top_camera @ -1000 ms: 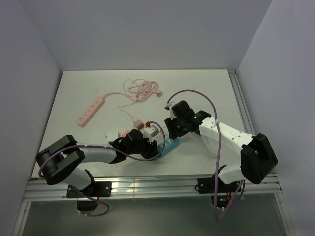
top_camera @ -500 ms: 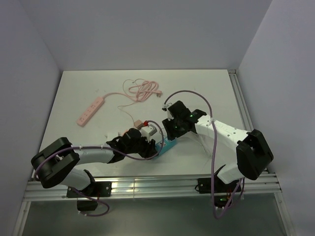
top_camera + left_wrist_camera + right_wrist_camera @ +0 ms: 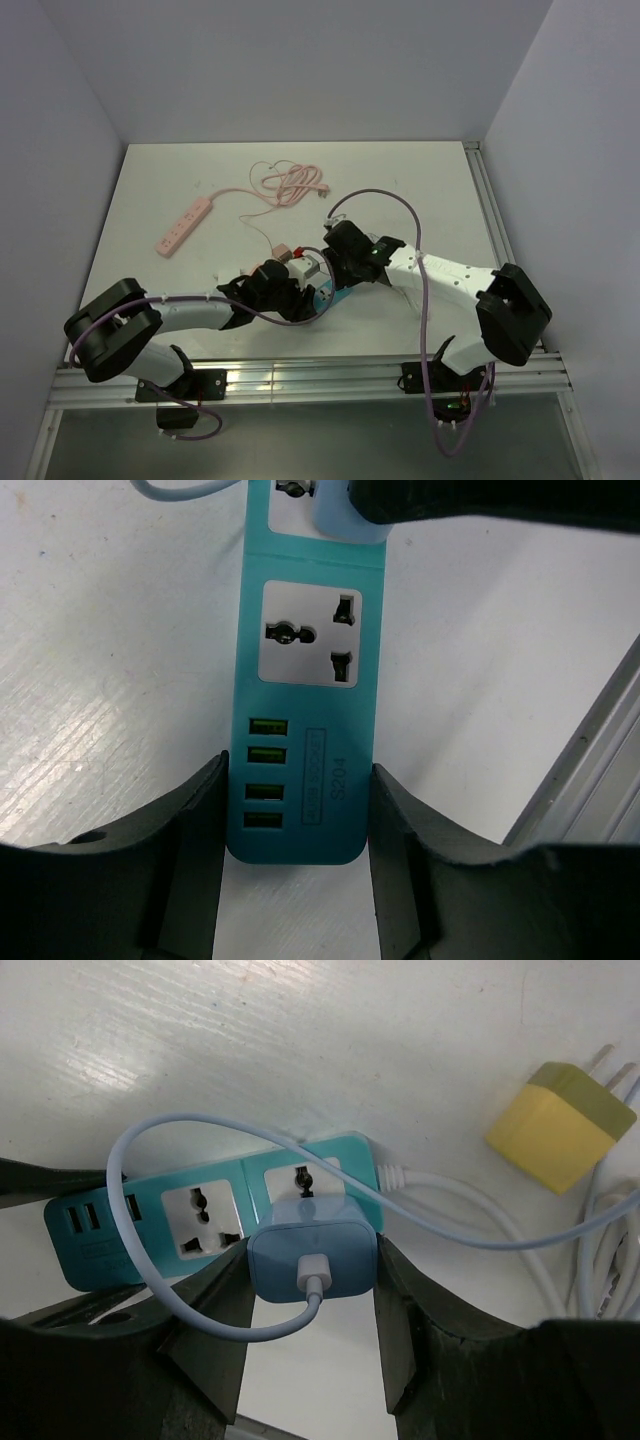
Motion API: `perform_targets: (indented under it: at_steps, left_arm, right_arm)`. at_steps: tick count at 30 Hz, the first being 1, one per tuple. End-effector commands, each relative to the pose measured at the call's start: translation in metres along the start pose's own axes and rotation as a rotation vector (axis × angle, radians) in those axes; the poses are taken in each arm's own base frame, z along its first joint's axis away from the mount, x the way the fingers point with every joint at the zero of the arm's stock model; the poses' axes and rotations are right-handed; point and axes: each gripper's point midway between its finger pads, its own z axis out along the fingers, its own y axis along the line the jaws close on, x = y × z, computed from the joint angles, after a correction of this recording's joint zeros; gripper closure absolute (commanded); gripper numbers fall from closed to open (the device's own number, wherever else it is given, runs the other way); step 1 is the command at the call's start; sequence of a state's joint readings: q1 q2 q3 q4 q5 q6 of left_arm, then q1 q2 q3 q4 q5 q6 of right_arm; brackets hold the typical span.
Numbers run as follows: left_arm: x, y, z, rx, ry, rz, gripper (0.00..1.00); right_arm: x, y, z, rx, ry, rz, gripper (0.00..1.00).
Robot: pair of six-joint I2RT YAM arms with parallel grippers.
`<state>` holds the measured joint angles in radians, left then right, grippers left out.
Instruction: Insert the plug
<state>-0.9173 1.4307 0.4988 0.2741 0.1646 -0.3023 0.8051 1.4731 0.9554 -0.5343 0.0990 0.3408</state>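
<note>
The teal power strip (image 3: 305, 730) is held at a tilt over the white table. My left gripper (image 3: 297, 785) is shut on its USB end, one finger against each long side. The light-blue plug (image 3: 312, 1250), with a pale cable looping from its back, is held by my shut right gripper (image 3: 312, 1260). It sits over the strip's (image 3: 200, 1210) socket nearest the white cord, and that socket's top hole shows above it. I cannot tell whether its prongs are in. The middle socket (image 3: 305, 635) is bare. From above, the left gripper (image 3: 290, 295) and right gripper (image 3: 335, 265) meet over the strip (image 3: 325, 297).
A yellow adapter (image 3: 560, 1125) lies just right of the strip's cord (image 3: 450, 1195). More small adapters (image 3: 300, 262) sit behind the grippers. A pink power strip (image 3: 184, 226) and its coiled cable (image 3: 290, 185) lie at the back left. The table's metal front rail (image 3: 590, 770) runs close by.
My right gripper has moved left and slightly forward with the plug, closing in over the teal strip. The left gripper has kept its hold and barely shifted.
</note>
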Motion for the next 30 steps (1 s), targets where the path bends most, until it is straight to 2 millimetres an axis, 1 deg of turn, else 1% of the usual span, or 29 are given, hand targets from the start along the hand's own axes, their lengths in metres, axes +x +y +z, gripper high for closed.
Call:
perform_targets:
  at_steps: [1, 2, 5, 8, 10, 11, 13, 14, 15, 16, 19, 21, 22, 23, 24, 25, 26, 27, 28, 29, 30]
  left_arm:
    - [-0.033, 0.009, 0.002, -0.035, -0.073, -0.060, 1.00]
    - [-0.035, 0.007, 0.001, -0.019, -0.057, -0.065, 1.00]
    - [-0.046, 0.015, -0.005, -0.024, -0.070, -0.093, 1.00]
    - [-0.051, 0.027, -0.012, -0.059, -0.086, -0.120, 1.00]
    - [-0.057, 0.037, -0.016, -0.079, -0.111, -0.148, 1.00]
    - [-0.056, 0.040, -0.016, -0.085, -0.110, -0.160, 1.00]
    - [-0.060, 0.050, -0.018, -0.118, -0.132, -0.177, 1.00]
    - [-0.059, 0.052, -0.019, -0.123, -0.136, -0.175, 1.00]
    - [-0.060, 0.054, -0.021, -0.138, -0.146, -0.178, 1.00]
    - [-0.060, 0.056, -0.022, -0.148, -0.159, -0.180, 1.00]
    - [-0.066, 0.059, -0.027, -0.154, -0.208, -0.177, 1.00]
    - [-0.066, 0.060, -0.029, -0.157, -0.225, -0.160, 1.00]
    - [-0.061, 0.060, -0.030, -0.154, -0.223, -0.149, 1.00]
    - [-0.065, 0.056, -0.030, -0.132, -0.243, -0.141, 1.00]
    - [-0.065, 0.055, -0.031, -0.126, -0.247, -0.137, 1.00]
    - [-0.063, 0.055, -0.031, -0.123, -0.248, -0.145, 1.00]
    - [-0.061, 0.054, -0.030, -0.115, -0.240, -0.150, 1.00]
    - [-0.058, 0.055, -0.027, -0.114, -0.226, -0.154, 1.00]
    - [-0.059, 0.054, -0.026, -0.109, -0.222, -0.153, 1.00]
    - [-0.058, 0.053, -0.025, -0.101, -0.220, -0.153, 1.00]
    - [-0.056, 0.052, -0.023, -0.094, -0.212, -0.154, 1.00]
  right_arm:
    - [0.073, 0.016, 0.014, 0.023, 0.190, 0.083, 1.00]
    - [0.076, 0.018, 0.015, 0.028, 0.191, 0.090, 1.00]
    - [0.088, 0.017, 0.023, 0.053, 0.199, 0.063, 1.00]
    - [0.092, 0.020, 0.027, 0.061, 0.191, 0.066, 1.00]
    - [0.100, 0.021, 0.033, 0.072, 0.195, 0.067, 1.00]
    - [0.102, 0.025, 0.037, 0.076, 0.182, 0.068, 1.00]
    - [0.112, 0.026, 0.044, 0.104, 0.195, 0.057, 1.00]
    - [0.115, 0.028, 0.046, 0.117, 0.191, 0.057, 1.00]
    - [0.125, 0.032, 0.049, 0.124, 0.207, 0.032, 1.00]
    - [0.128, 0.037, 0.051, 0.117, 0.207, 0.026, 1.00]
    - [0.139, 0.043, 0.056, 0.122, 0.227, -0.006, 1.00]
    - [0.144, 0.046, 0.060, 0.127, 0.241, -0.031, 1.00]
    - [0.145, 0.044, 0.061, 0.142, 0.247, -0.046, 1.00]
    - [0.148, 0.044, 0.062, 0.153, 0.259, -0.060, 1.00]
    - [0.154, 0.045, 0.067, 0.157, 0.283, -0.073, 1.00]
    - [0.156, 0.050, 0.071, 0.141, 0.283, -0.075, 1.00]
    - [0.164, 0.049, 0.074, 0.135, 0.298, -0.067, 1.00]
    - [0.171, 0.053, 0.076, 0.111, 0.311, -0.053, 1.00]
    - [0.173, 0.062, 0.079, 0.083, 0.292, -0.028, 1.00]
    - [0.189, 0.057, 0.081, 0.090, 0.321, -0.029, 1.00]
    - [0.197, 0.058, 0.083, 0.077, 0.329, -0.021, 1.00]
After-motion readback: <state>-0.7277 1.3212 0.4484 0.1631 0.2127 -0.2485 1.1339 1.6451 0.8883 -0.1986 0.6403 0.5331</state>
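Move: The right hand already grips the blue plug over the strip's far outlet, the outlet's middle lying about 3 cm below it and 1 cm ahead. From that hand the yellow adapter is some 9 cm right and 5 cm ahead, and the brown adapter about 13 cm left and 8 cm ahead, both some 4 cm lower. The left hand holds the strip's USB end; from it, that outlet lies roughly 7 cm right and 5 cm ahead, at about its own height. Keeping hold of the blue plug against the strip, the right hand drives left about 5.5 cm while sinking some 2.5 cm, and its wrist tips about 20 degrees so that the fingers slant farther forward as it bears on the outlet. The left hand keeps its pinch on the USB end and travels left with the strip by about as much, easing forward a few centimetres with a slight counter-clockwise turn, towards the brown adapter. ##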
